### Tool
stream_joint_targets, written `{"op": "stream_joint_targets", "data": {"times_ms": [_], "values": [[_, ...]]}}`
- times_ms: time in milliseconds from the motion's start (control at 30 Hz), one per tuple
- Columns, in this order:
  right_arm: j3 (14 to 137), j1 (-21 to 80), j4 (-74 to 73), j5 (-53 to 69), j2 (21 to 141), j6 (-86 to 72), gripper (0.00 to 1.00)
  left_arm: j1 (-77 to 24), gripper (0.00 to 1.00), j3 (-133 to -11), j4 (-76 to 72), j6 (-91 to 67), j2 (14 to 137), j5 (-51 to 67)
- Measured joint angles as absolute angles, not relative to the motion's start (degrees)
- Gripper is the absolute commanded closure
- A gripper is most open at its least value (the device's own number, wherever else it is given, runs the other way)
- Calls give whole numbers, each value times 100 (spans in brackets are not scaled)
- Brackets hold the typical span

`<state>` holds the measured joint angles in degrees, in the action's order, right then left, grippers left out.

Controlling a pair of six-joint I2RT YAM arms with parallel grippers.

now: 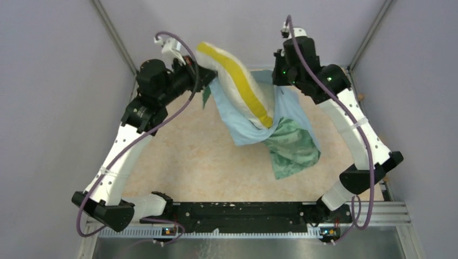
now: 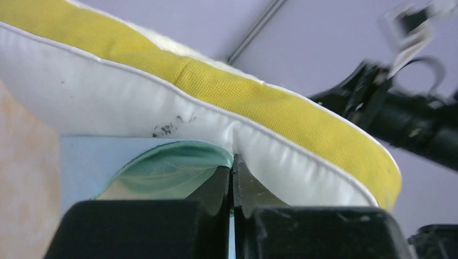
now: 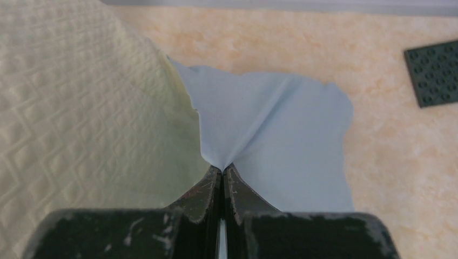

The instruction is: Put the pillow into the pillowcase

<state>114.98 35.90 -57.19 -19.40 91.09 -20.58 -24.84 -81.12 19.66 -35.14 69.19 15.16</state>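
The cream-white pillow [image 1: 232, 90] with its yellow band [image 1: 246, 81] hangs tilted above the table, its lower end inside the light-blue pillowcase [image 1: 246, 132]. The case's green reverse [image 1: 291, 145] trails down at the right. My left gripper [image 1: 209, 75] is shut on the case's rim at the pillow's left. In the left wrist view the gripper [image 2: 233, 162] pinches the green-lined pillowcase [image 2: 173, 167] right under the pillow [image 2: 162, 102]. My right gripper [image 1: 277, 80] is shut on the case's other side; in its wrist view the gripper [image 3: 222, 168] pinches blue pillowcase [image 3: 270, 129] beside the pillow [image 3: 81, 108].
A dark studded plate [image 3: 435, 73] lies on the beige table [image 1: 183, 156] at the right. Grey walls and slanted metal posts [image 1: 113, 38] close in the back and sides. The arm bases sit on the black rail [image 1: 243, 213] at the near edge.
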Motion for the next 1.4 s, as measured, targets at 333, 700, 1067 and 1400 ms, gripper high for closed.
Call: {"op": "stream_joint_targets", "data": {"times_ms": [333, 700, 1067, 1400], "values": [[12951, 2523, -5148, -655, 8897, -2416, 100, -2486, 100, -11104, 1181, -3444, 7690, 1146], [12667, 2027, -4698, 615, 8702, -2893, 100, -2652, 100, -12582, 1490, -3369, 8991, 808], [12280, 1420, -4589, 1127, 8414, -3050, 100, -2792, 100, -13498, 1702, -3293, 9297, 972], [13524, 661, -4687, 1592, 9013, -3260, 100, -3511, 100, -13771, 1190, -3273, 9609, 1581]]}}
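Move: Both hands already pinch the pillowcase's rim in the air, with the pillow between them. The pillow's middle lies about 9 cm to the left hand's right, level ahead and some 8 cm lower; from the right hand it is about 11 cm left, 3 cm back and 4 cm lower. The pillowcase's hanging body has its middle some 8 cm back, 2 cm left and 15 cm below the right hand. Still pinching the pillowcase rim, left and right hands hoist about 27 and 19 cm, shaking sideways, net rightward. ##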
